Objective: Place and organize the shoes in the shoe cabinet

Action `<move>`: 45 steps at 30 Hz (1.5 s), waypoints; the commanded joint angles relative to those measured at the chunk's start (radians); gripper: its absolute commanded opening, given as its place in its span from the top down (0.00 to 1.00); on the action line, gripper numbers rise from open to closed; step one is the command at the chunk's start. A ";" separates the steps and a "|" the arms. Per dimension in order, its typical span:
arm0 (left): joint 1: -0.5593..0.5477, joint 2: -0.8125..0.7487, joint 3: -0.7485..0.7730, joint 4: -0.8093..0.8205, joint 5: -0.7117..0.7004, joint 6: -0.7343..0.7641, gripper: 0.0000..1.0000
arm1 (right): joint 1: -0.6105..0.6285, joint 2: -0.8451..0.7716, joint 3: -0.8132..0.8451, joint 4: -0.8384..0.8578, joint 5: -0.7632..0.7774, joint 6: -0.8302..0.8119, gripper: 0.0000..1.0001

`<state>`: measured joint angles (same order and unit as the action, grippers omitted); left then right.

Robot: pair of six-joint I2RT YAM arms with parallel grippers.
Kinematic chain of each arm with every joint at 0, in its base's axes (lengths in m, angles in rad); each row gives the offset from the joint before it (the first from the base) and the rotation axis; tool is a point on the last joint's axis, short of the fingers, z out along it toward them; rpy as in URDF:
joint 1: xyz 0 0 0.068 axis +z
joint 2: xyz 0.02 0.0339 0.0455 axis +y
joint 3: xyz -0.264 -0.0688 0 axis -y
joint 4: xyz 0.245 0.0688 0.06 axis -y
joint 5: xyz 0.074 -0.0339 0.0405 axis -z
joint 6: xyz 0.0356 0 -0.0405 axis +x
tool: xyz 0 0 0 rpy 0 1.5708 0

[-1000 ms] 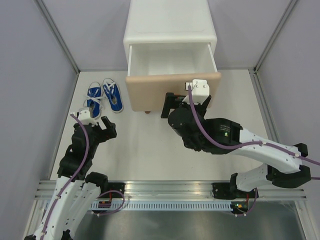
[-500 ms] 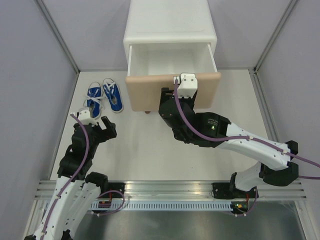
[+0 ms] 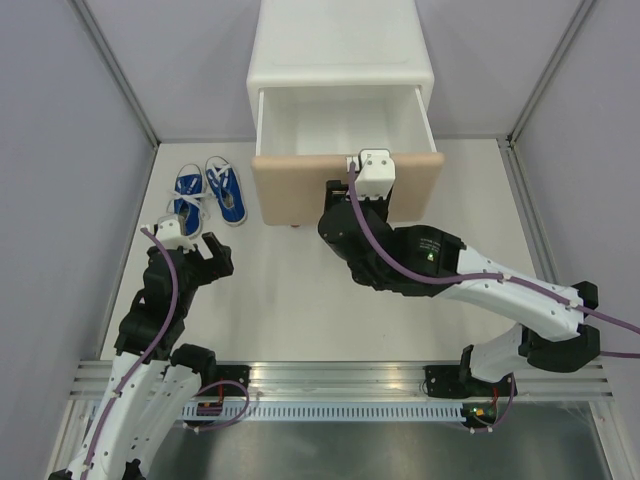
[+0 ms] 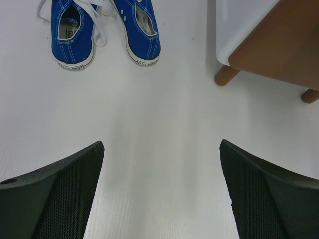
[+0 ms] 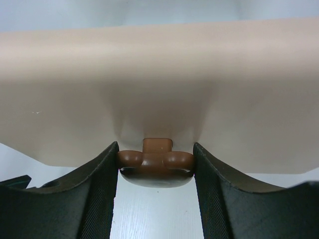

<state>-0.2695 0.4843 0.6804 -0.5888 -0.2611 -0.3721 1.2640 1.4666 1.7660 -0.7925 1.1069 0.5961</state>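
The white shoe cabinet (image 3: 340, 45) stands at the back, its upper drawer pulled out and showing an empty white inside (image 3: 340, 115). My right gripper (image 5: 155, 159) is shut on the brown knob (image 5: 155, 158) of the beige drawer front (image 3: 290, 185); both pads touch the knob's sides. The pair of blue sneakers (image 3: 210, 192) stands side by side on the table left of the cabinet and shows in the left wrist view (image 4: 139, 30). My left gripper (image 3: 195, 250) is open and empty, just in front of the blue pair (image 4: 161, 147). The green sneakers are out of view.
The brown lower drawer front (image 4: 284, 45) and a small brown foot (image 4: 227, 74) show at the right of the left wrist view. Grey walls with metal frame posts (image 3: 120, 80) close in the table on the left, right and back.
My right gripper has moved left along the beige drawer front to its knob and closed on it. The drawer front has come slightly nearer. The left arm has not moved.
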 commanded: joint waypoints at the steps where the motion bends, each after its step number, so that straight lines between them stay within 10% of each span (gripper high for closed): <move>1: 0.007 -0.003 -0.002 0.038 -0.009 0.036 0.00 | 0.046 -0.052 0.029 -0.080 -0.009 0.074 0.89; 45: 0.009 -0.003 -0.005 0.038 -0.018 0.033 0.00 | 0.328 -0.084 0.026 -0.270 0.062 0.291 0.86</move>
<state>-0.2649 0.4843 0.6804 -0.5888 -0.2615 -0.3721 1.5726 1.3888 1.7657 -1.0859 1.1706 0.8303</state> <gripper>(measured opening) 0.994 0.607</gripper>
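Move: The right hand already holds the bear knob of the upper drawer between its fingers, so the knob lies right at the hand. The drawer front is about 3 cm ahead, and the closed lower drawer's front is some 17 cm ahead and 18 cm below, both roughly in line sideways. The nearer blue shoe is about 23 cm ahead, 30 cm to the left and 35 cm below. From the idle left hand the knob is roughly 28 cm to the right, 3 cm ahead and 18 cm above. Keeping its pinch on the bear knob, the right hand pulls the partly open upper drawer straight back towards the robot, away from the cabinet, by some 9 to 10 cm and nearly level; it starts briskly, then goes on at a slower pace. The wrist turns about 10 degrees counter-clockwise on the way, most of it in the later part, while the fingers neither open nor close. ##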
